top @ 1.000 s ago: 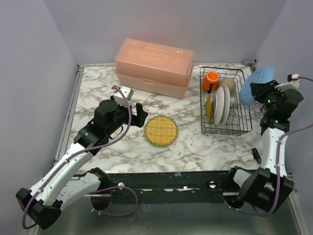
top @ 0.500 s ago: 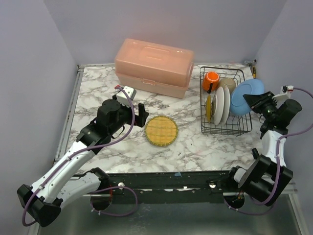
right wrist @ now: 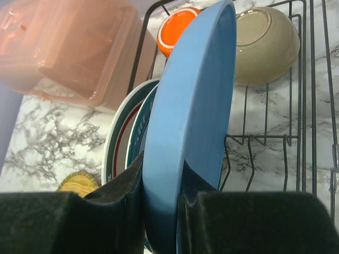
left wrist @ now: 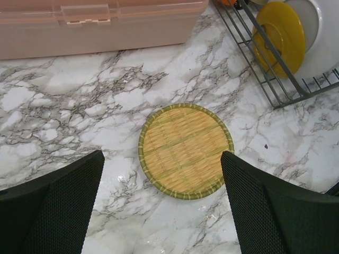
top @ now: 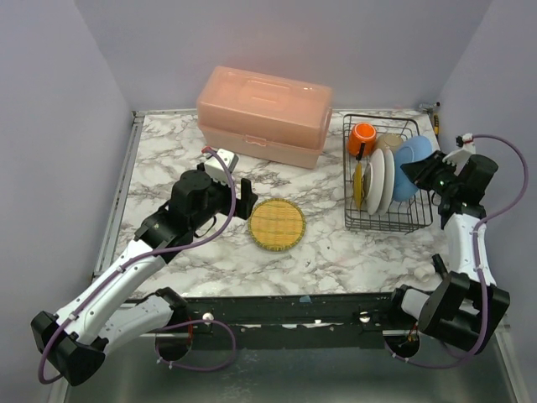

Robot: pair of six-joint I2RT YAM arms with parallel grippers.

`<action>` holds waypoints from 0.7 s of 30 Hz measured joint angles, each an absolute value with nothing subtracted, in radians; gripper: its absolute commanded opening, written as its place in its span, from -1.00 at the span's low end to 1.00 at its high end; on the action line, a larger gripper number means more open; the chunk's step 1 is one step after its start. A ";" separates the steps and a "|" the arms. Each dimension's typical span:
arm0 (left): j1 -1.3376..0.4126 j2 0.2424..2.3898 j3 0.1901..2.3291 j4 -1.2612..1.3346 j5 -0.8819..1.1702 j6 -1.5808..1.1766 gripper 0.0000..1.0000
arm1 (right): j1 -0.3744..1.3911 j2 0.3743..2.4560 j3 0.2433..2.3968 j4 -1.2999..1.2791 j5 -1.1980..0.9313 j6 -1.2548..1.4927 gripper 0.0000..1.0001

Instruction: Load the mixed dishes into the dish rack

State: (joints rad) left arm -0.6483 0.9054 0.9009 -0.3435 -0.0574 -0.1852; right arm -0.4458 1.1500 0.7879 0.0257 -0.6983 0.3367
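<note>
The black wire dish rack [top: 390, 227] stands at the right of the table. It holds an orange mug [top: 363, 134], a cream bowl [top: 391, 143], a yellow plate [top: 358, 185] and white plates [top: 377, 180] standing on edge. My right gripper [top: 419, 172] is shut on the rim of a blue plate [right wrist: 196, 106], held upright in the rack just right of the white plates [right wrist: 119, 143]. My left gripper [left wrist: 161, 159] hangs open above a round woven bamboo tray [left wrist: 185, 151], touching nothing.
A big pink lidded box [top: 263, 116] sits at the back of the table, left of the rack. The rack's right half shows bare prongs [right wrist: 265, 140]. Walls close in on both sides.
My right gripper brought the blue plate from above the rack's right side down and left into the rack beside the white plates. The left arm edged right toward the woven tray.
</note>
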 measured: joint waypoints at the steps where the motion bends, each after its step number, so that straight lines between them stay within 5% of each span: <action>1: -0.649 0.906 0.901 -0.343 -0.057 -0.185 0.82 | -0.432 1.150 0.797 -0.001 -0.680 0.319 -0.91; 6: -0.649 0.916 0.901 -0.344 -0.057 -0.185 0.81 | -0.392 1.172 0.836 -0.102 -0.609 0.260 -0.60; 14: -0.650 0.922 0.901 -0.344 -0.065 -0.185 0.81 | -0.338 1.275 0.893 -0.210 -0.546 0.223 -0.41; 17: -0.650 0.922 0.901 -0.344 -0.072 -0.185 0.81 | -0.316 1.281 0.895 -0.244 -0.521 0.211 -0.13; 21: -0.650 0.922 0.901 -0.344 -0.073 -0.185 0.81 | -0.300 1.278 0.897 -0.268 -0.493 0.205 -0.08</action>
State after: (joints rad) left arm -0.6502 0.9222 0.9009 -0.3439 -0.0731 -0.1852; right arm -0.3004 1.2781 0.8967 -0.2684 -0.4927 0.2047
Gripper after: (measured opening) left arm 0.908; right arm 0.442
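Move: The right gripper still holds the blue plate by its rim; the free slot for it in the dish rack is centred roughly 12 cm below, 3 cm to the left and level fore and aft. The nearer white plate stands some 7 cm left of the hand, 1 cm back and 12 cm below it. The tan bowl is about 10 cm ahead and 4 cm left, 14 cm down. From the left gripper the slot lies about 44 cm right, 8 cm ahead and 15 cm below. Lower the right gripper about 6 cm, easing some 2 cm left, and take the blue plate down into the rack beside the white plates. Tip the fingers about 15 degrees further downward as you sink, then, over the last part of the descent, open them part way to let go of the rim, keeping them astride it. ##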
